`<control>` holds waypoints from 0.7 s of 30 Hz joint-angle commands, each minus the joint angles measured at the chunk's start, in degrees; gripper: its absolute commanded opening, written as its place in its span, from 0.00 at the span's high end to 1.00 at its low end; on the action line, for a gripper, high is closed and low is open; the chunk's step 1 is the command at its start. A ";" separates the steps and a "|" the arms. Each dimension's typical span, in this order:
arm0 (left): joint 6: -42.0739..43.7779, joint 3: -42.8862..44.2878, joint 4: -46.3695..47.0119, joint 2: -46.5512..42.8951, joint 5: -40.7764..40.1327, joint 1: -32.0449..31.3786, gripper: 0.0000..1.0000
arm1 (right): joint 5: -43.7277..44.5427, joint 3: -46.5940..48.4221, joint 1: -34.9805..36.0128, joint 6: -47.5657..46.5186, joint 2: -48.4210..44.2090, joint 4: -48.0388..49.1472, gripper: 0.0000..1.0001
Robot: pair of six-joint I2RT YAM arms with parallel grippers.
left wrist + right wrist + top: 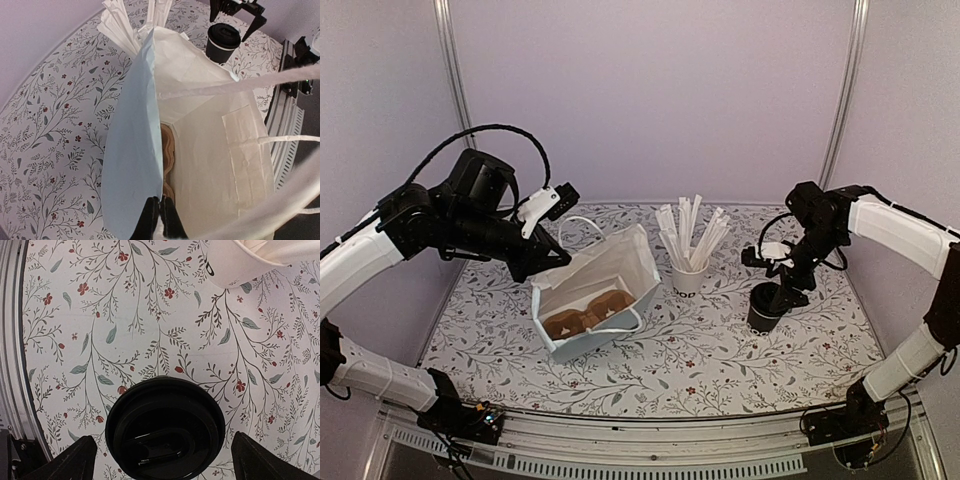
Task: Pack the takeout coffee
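The takeout coffee (765, 305) is a small black cup with a black lid, upright on the flowered table at the right. My right gripper (785, 290) hangs just above it, open. In the right wrist view the lid (165, 427) lies between the two fingers (75, 457), apart from both. A white paper bag (595, 290) stands open left of centre with a brown cup carrier (167, 150) inside. My left gripper (161, 212) is shut on the bag's rim (135, 150) and holds it open. The coffee (222, 42) shows beyond the bag.
A white paper cup (688, 275) full of tall white wrapped sticks stands between the bag and the coffee; its base shows in the right wrist view (235, 265). The bag's paper handles (280, 140) loop near the left wrist. A metal rail (10, 340) runs along the table's near edge.
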 commanded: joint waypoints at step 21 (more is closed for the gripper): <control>0.45 -0.24 1.50 0.92 2.54 -0.71 1.00 | 2.27 0.78 1.67 0.99 0.84 -1.40 0.29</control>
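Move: The lidded coffee cup stands almost straight under the right gripper, its middle about 6 cm below and 1 cm to the left, with the open fingers straddling the lid. The cup of straws is some 19 cm left and 9 cm farther out; the paper bag stands about 40 cm left, roughly level. From the left gripper, which pinches the bag's rim, the coffee cup lies about 45 cm right, 4 cm ahead and 20 cm lower. Sink the right gripper straight down about 2 cm so that its open fingers drop around the coffee cup's lid, then hold that height and draw the fingers in by about a quarter of their range, until the pads come up to opposite sides of the lid. Keep the left gripper still, pinching the bag's rim. ##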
